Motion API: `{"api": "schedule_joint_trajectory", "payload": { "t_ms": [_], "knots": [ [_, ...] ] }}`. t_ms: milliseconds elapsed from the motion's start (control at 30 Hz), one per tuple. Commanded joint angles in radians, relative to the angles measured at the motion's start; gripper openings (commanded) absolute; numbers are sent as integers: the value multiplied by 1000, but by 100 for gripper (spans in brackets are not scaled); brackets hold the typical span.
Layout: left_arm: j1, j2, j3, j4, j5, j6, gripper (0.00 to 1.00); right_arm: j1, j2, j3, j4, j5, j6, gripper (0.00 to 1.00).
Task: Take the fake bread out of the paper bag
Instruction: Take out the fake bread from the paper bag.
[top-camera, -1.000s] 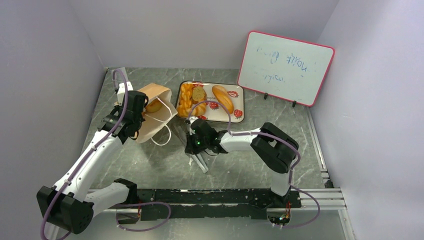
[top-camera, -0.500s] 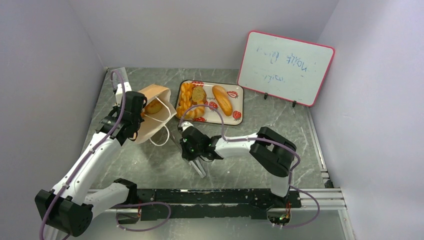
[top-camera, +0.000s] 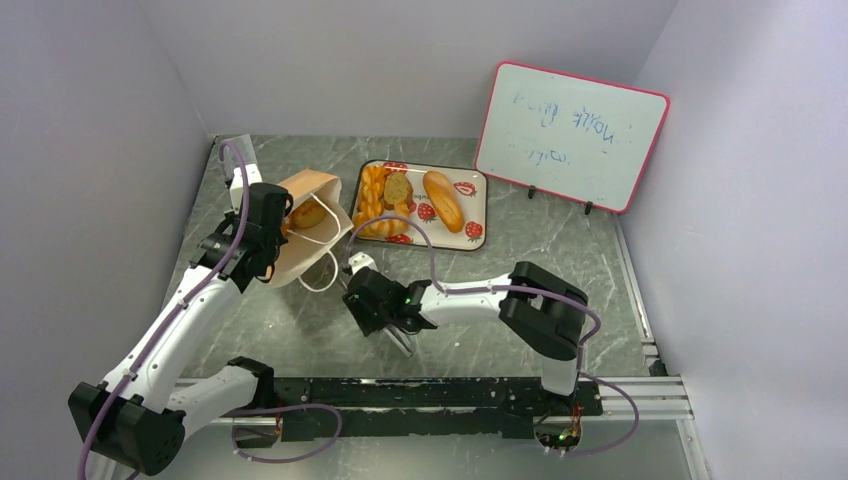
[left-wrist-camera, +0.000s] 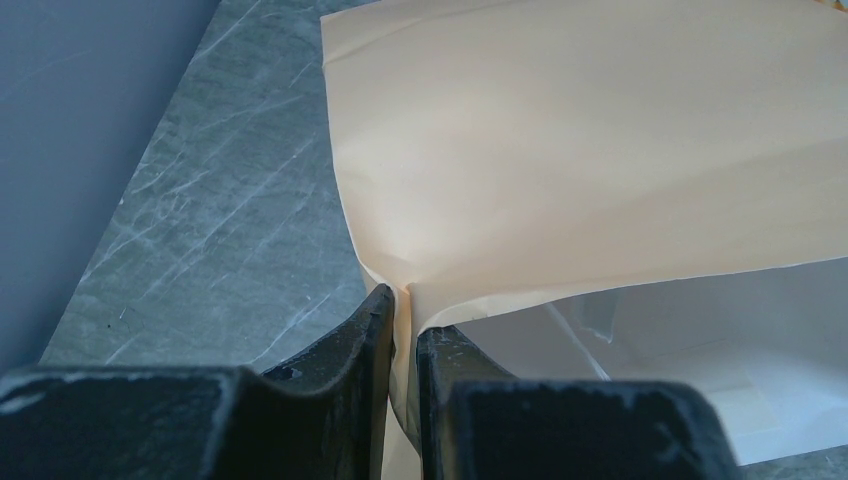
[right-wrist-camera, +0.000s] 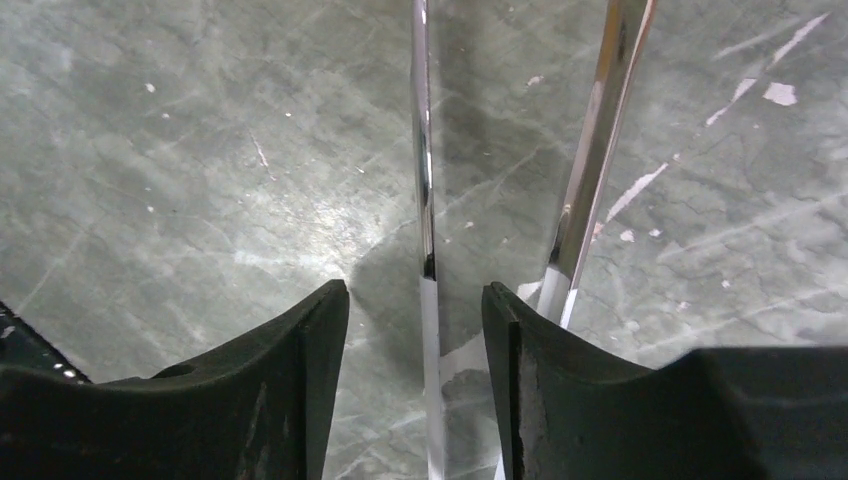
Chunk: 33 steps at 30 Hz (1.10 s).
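The tan paper bag (top-camera: 312, 232) lies tipped on the table, mouth toward the tray. One golden fake bread (top-camera: 307, 212) shows inside the mouth. My left gripper (top-camera: 276, 216) is shut on the bag's rim; in the left wrist view the paper bag (left-wrist-camera: 600, 150) is pinched flat in the gripper (left-wrist-camera: 403, 300). More fake bread lies on the tray: a braided twist (top-camera: 370, 195), a round slice (top-camera: 398, 187) and an oblong loaf (top-camera: 445, 198). My right gripper (top-camera: 378, 318) is low over the table, open (right-wrist-camera: 415, 300), holding no bread.
Silver tongs (right-wrist-camera: 424, 180) lie on the table under my right gripper, one blade between the jaws and the other outside the right finger. The strawberry-print tray (top-camera: 476, 183) sits behind. A pink-framed whiteboard (top-camera: 570, 135) leans at the back right.
My right gripper has moved left and toward the near edge along the tongs, and its jaws have opened. The left gripper keeps its hold on the bag, barely moved.
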Motion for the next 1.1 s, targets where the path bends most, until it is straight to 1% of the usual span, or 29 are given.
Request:
{"api": "schedule_joint_trajectory", "payload": {
  "t_ms": [0, 133, 200, 333, 400, 467, 600, 667, 900, 1067],
  "knots": [
    [8, -19, 20, 11, -9, -1, 7, 31, -37, 15, -116, 147, -33, 53],
    [7, -16, 20, 11, -9, 2, 7, 85, -133, 0, -109, 288, -69, 54],
    [7, -12, 19, 11, -9, 4, 7, 91, -171, -21, -80, 344, -78, 57],
    [7, 5, 22, 18, -11, 17, 7, 91, -191, -58, -45, 400, -94, 62],
    [8, 12, 25, 22, -13, 24, 7, 90, -183, -60, -41, 402, -96, 64],
    [7, 17, 27, 26, -10, 29, 7, 90, -176, -104, -23, 387, -94, 65],
    [7, 25, 27, 29, -4, 34, 7, 90, -176, -176, 47, 365, -79, 76],
    [8, 29, 27, 29, -2, 35, 7, 91, -178, -209, 90, 348, -80, 78],
    [8, 38, 40, 21, -4, 48, 7, 90, -138, -257, 197, 306, -104, 79],
    [8, 41, 46, 8, -2, 48, 7, 86, -88, -302, 319, 300, -117, 77]
  ]
}}
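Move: The right hand hovers low, half open, around one arm of the tongs only; the other arm lies outside its fingers on the forward-right side. The middle of the tongs' white handles is about 3 cm back and 5 cm right, some 1 cm lower. The paper bag's middle lies roughly 18 cm ahead, 12 cm left and 8 cm higher; the tray's middle 26 cm ahead and 12 cm right, at table height. From the left hand, the tongs' handles are about 14 cm back, 22 cm right and 20 cm down. Up and to the right in a short hop, the right hand lifts about 7 cm, carries on right over the tongs' handles and sinks back to its starting height, ending some 5 cm right of where it began. On the way its fingers level out by about 15 degrees and spread from half open to roughly three-quarters, coming down on either side of both tongs arms. The left hand keeps its pinch on the bag's rim. ##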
